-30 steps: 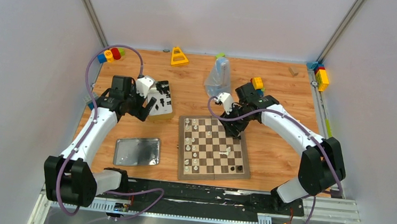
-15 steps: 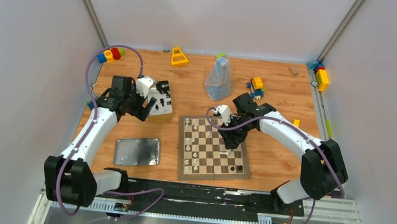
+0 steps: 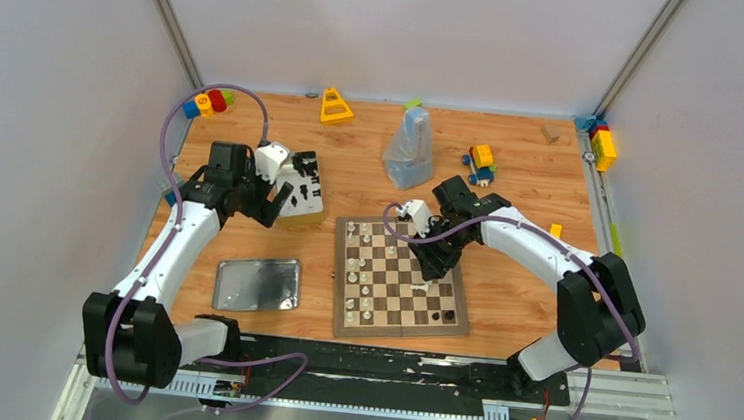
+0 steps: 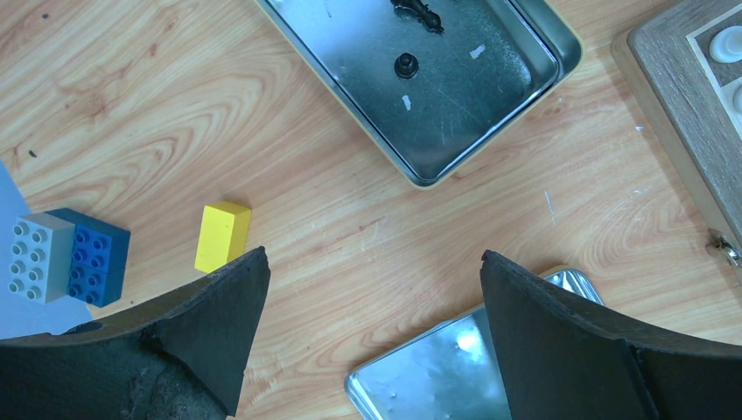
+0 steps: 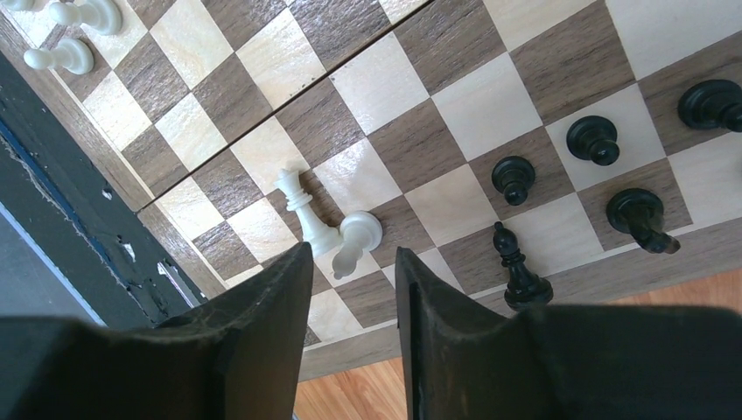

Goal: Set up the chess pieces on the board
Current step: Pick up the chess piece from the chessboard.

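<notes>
The board (image 3: 397, 290) lies in the middle of the table, with cream chess pieces (image 3: 354, 235) along its left side. My right gripper (image 3: 434, 263) hangs low over its right half, open by a narrow gap with nothing between the fingers. Just past its fingertips (image 5: 297, 262) a cream piece (image 5: 359, 234) lies on its side against a second, upright cream piece (image 5: 302, 208). Several black pieces (image 5: 513, 177) stand to the right of them. My left gripper (image 4: 374, 258) is wide open above bare wood, beside the tin (image 4: 490, 105), which holds black pieces (image 4: 405, 64).
The tin's lid (image 3: 258, 283) lies left of the board. A yellow block (image 4: 221, 234) and a blue-and-grey block (image 4: 66, 258) sit near the left gripper. A plastic bag (image 3: 410, 148), a yellow triangle (image 3: 335, 106) and toy blocks (image 3: 480, 158) are behind the board.
My right gripper has moved nearer across the board, down towards the fallen cream piece, and its jaws have narrowed. The left arm has stayed still.
</notes>
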You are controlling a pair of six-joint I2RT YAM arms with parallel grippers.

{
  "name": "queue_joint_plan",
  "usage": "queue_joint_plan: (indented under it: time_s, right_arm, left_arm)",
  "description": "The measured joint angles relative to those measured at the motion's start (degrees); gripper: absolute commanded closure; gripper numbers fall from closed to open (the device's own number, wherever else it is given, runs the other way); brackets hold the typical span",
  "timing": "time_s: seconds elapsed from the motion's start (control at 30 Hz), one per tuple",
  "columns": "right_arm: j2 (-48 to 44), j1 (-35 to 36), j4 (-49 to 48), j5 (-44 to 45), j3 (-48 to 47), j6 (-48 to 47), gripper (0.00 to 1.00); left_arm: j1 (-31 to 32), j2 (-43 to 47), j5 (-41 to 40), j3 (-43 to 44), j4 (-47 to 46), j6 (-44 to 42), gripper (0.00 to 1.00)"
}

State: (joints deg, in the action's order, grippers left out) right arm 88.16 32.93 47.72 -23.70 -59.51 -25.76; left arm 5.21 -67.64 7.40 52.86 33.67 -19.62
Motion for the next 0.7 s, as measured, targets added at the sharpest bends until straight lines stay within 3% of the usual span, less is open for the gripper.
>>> queue_joint_plan:
  time_s: [0.7]
  right_arm:
    - [1.86,0.0,0.52,1.33,-1.42,-0.24,0.93]
  left_arm:
    - [0.0,0.0,-0.02,-0.02,-0.02,0.0,0.02]
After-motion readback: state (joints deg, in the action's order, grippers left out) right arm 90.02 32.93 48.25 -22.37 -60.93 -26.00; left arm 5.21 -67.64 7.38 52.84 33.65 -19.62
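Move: The right hand, already astride it, has the upright white chess piece just under its fingertips: about 3 cm below the hand point, 1 cm to the left and level fore and aft. A lying white piece is some 2 cm back and 3 cm left of this hand. Ahead are a lying black piece, about 5 cm out and 3 cm right, and a black pawn, 6 cm out and 1 cm right. From the left hand, the upright piece is roughly 30 cm right, 10 cm back and 10 cm below. The right hand sinks straight down about 1 cm over the upright white chess piece while its half-open fingers close, and they pinch the top of the piece from both sides, the wrist scarcely turning. With the grip shut, the hand turns back upward and edges forward, away from the lying white piece, by about half a centimetre each way. ##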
